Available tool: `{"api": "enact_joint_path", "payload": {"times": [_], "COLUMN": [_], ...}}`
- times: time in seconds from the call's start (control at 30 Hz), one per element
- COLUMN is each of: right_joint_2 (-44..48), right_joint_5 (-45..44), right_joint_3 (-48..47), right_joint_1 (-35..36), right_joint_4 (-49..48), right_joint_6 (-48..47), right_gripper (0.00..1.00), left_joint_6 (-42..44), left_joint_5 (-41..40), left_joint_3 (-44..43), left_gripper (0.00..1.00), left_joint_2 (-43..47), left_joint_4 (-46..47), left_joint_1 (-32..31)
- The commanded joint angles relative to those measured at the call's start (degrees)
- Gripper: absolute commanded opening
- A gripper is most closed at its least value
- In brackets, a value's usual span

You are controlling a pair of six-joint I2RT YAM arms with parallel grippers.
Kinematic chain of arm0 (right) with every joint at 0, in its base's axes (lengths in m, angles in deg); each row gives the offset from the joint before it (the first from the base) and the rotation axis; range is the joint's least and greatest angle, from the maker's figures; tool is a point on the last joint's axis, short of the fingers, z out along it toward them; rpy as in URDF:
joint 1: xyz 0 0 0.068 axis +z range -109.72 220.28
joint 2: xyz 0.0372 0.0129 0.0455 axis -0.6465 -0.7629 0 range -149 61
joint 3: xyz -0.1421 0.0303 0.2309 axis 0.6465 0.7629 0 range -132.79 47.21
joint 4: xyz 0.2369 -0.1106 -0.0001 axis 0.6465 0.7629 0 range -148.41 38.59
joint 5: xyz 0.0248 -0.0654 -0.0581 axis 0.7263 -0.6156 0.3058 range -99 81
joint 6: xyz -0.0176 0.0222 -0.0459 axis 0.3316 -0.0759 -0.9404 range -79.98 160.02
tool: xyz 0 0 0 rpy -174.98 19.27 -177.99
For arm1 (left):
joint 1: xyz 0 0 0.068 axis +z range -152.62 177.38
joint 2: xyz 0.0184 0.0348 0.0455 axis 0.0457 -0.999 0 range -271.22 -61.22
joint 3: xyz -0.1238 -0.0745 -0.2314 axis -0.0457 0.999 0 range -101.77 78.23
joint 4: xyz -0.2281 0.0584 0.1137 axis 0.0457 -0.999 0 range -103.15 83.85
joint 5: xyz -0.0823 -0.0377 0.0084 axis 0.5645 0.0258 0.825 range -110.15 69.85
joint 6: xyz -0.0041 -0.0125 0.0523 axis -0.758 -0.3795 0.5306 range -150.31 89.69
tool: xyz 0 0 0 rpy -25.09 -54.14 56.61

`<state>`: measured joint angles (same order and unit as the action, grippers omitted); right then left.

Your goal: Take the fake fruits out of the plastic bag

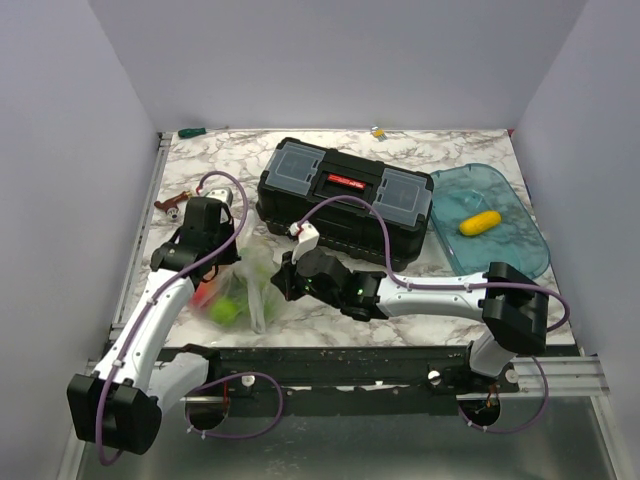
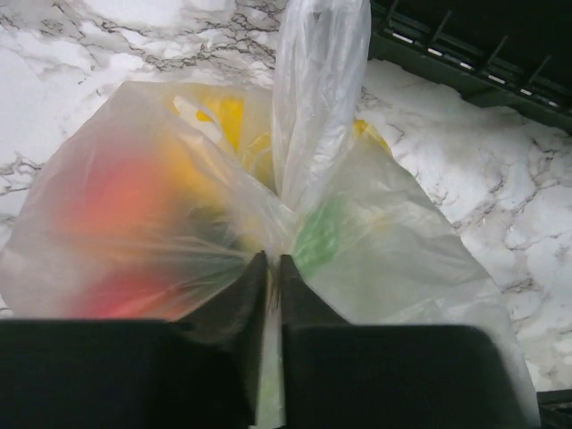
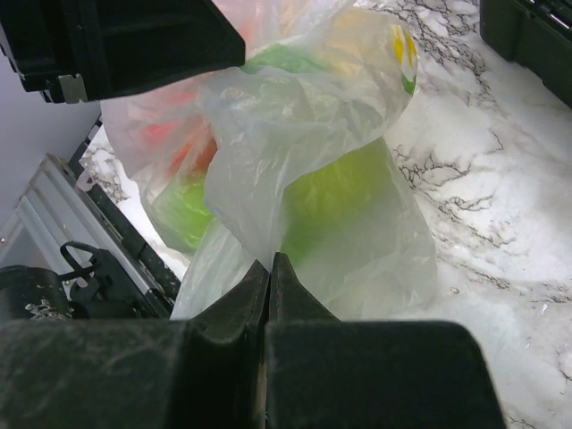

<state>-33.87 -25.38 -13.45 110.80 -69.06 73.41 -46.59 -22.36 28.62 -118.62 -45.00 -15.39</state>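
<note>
The plastic bag lies on the marble table in front of the black toolbox, with fake fruits inside. Through the film I see a red fruit, a yellow one and a green one. My left gripper is shut on a fold of the bag and sits at the bag's left. My right gripper is shut on another gathered fold, beside a light green fruit, and sits at the bag's right. A yellow fruit lies in the blue tray.
The black toolbox stands just behind the bag. The translucent blue tray sits at the right. A small brown and silver item lies at the left edge. White walls close in the table on three sides.
</note>
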Motion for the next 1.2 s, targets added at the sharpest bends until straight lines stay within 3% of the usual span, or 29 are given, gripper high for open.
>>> {"api": "enact_joint_path", "payload": {"times": [0.0, 0.3, 0.5, 0.67, 0.77, 0.93, 1.17], "right_joint_2": [1.20, 1.20, 2.99, 2.04, 1.70, 1.88, 0.83], "right_joint_5": [-2.91, -11.69, -16.73, -12.45, -11.48, -9.89, -14.65], "right_joint_3": [0.54, 1.82, 8.70, 8.00, 2.85, -3.68, -12.26], "right_joint_1": [0.32, 0.39, 0.32, 0.37, 0.74, 1.77, 4.29], "right_joint_4": [-0.79, 6.37, 7.75, 8.14, 13.09, 16.23, 23.92], "right_joint_6": [-0.42, 4.76, 13.68, 9.29, 7.37, 3.75, 2.92], "right_gripper": [0.01, 0.01, 0.01, 0.01, 0.02, 0.11, 0.28], "left_joint_6": [0.29, -0.24, -0.38, -0.16, -0.33, -0.65, -0.69], "left_joint_5": [1.61, 0.54, 0.39, 2.15, 3.79, 4.19, 4.84], "left_joint_3": [0.03, 0.82, 1.44, 1.88, 2.20, 1.83, 2.04], "left_gripper": [0.00, 0.00, 0.00, 0.00, 0.00, 0.00, 0.00], "left_joint_2": [2.80, 7.77, 10.71, 11.83, 12.36, 11.99, 12.06], "left_joint_4": [0.98, 2.22, 2.82, 3.21, 3.60, 3.34, 3.41], "left_joint_1": [-0.07, -0.06, -0.06, -0.06, -0.06, -0.08, -0.06]}}
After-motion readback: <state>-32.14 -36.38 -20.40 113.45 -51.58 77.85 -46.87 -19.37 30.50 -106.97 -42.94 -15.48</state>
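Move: The plastic bag's middle lies about 5 cm back from the left hand, level sideways and some 6 cm below, its film right at the shutting fingertips. The green fruit in it is roughly 10 cm back and 3 cm left, the toolbox 15 cm ahead and 25 cm right. From the right hand, already pinching the bag's side film, the bag's middle lies about 10 cm left, level fore-and-aft, 6 cm below. Finish shutting the left gripper on the film at the bag's top, then raise it about 4 cm, drawing slightly back as the fingers tip up. Meanwhile keep the right pinch and pull its film right and down, some 6 cm each way, turning clockwise; then swing back up and part-way left while its fingers open slightly around the film. ##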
